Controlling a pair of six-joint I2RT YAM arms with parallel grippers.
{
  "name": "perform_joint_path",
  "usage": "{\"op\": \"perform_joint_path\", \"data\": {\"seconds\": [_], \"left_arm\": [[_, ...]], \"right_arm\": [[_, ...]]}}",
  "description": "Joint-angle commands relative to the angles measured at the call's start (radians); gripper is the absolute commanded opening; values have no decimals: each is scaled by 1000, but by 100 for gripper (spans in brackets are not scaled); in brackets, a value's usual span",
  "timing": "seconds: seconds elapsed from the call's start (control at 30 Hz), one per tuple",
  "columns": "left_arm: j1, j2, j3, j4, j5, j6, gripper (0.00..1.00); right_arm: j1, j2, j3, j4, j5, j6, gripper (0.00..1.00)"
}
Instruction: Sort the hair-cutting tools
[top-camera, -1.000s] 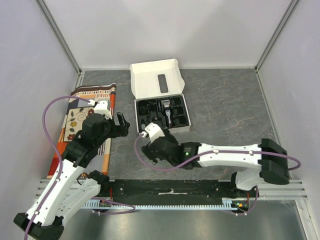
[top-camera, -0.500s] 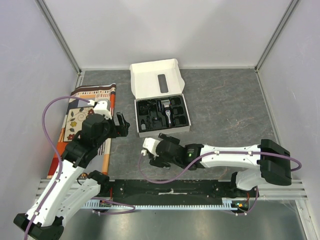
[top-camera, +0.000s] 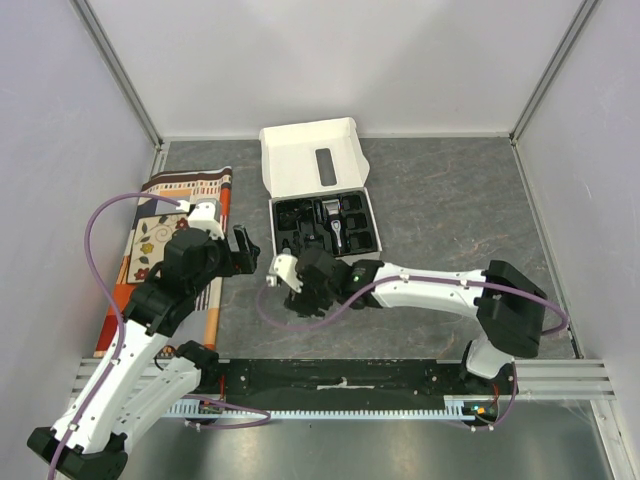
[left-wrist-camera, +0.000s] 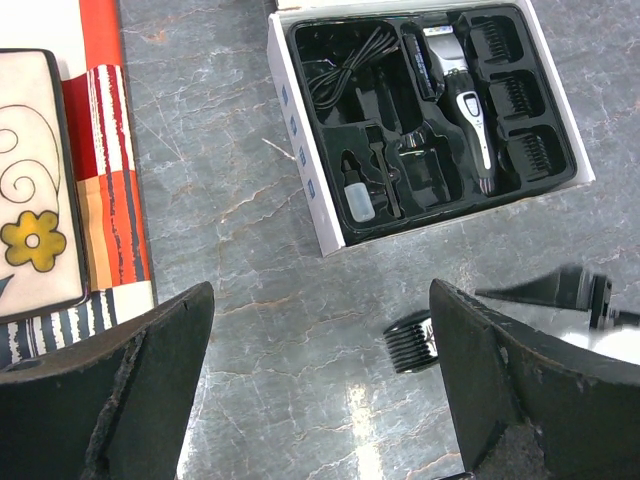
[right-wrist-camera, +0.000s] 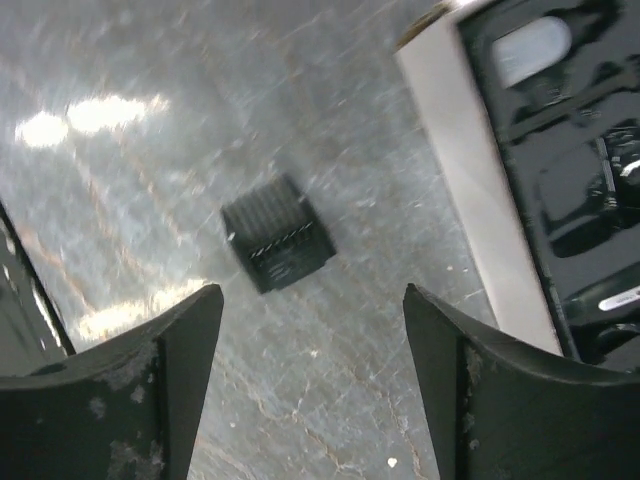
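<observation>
The hair-cutting tools lie mostly in the black tray of the white box: the black clipper with its silver head, the coiled cable, a small bottle and several comb guards. One loose black comb guard lies on the grey table in front of the box. My right gripper hangs open just above and short of it, touching nothing. My left gripper is open and empty, left of the box.
The box's white lid stands open at the back. A patterned orange mat lies along the left side. The right arm's forearm stretches across the table in front of the box.
The right arm has swung its forearm towards the box and turned its wrist, bringing the gripper down towards the loose comb guard. The left arm has stayed still.
</observation>
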Motion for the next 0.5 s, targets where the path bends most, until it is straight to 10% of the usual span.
{"op": "perform_joint_path", "data": {"seconds": [0.0, 0.13, 0.27, 0.47], "left_arm": [[4, -6, -3, 31, 5, 36, 94], [4, 1, -1, 31, 2, 36, 94], [2, 5, -1, 32, 5, 36, 93], [2, 6, -1, 31, 8, 36, 93]], "right_arm": [[-18, 61, 187, -108, 21, 300, 73], [51, 136, 237, -203, 109, 497, 47], [93, 146, 183, -210, 174, 649, 0], [126, 95, 60, -171, 220, 778, 0]]}}
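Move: The black comb lies on the table roughly 4 cm left, 2 cm ahead and 7 cm below the open right hand. The box's middle is some 18 cm straight ahead. Inside the box, the dropper bottle lies about 14 cm ahead and 8 cm left of this hand, and the clipper about 20 cm ahead and 2 cm right. From the idle left hand the comb is about 10 cm right, 2 cm back and 20 cm below. With nothing between them, the right hand's fingers go from nearly wide open to fully shut, touching neither comb nor table. The hand first swings left about 3 cm while rising and edging forward, then turns back and down, some 5 cm towards the base, to the comb's near side. Meanwhile it turns about 30 degrees clockwise, tipping its fingers more steeply down. ##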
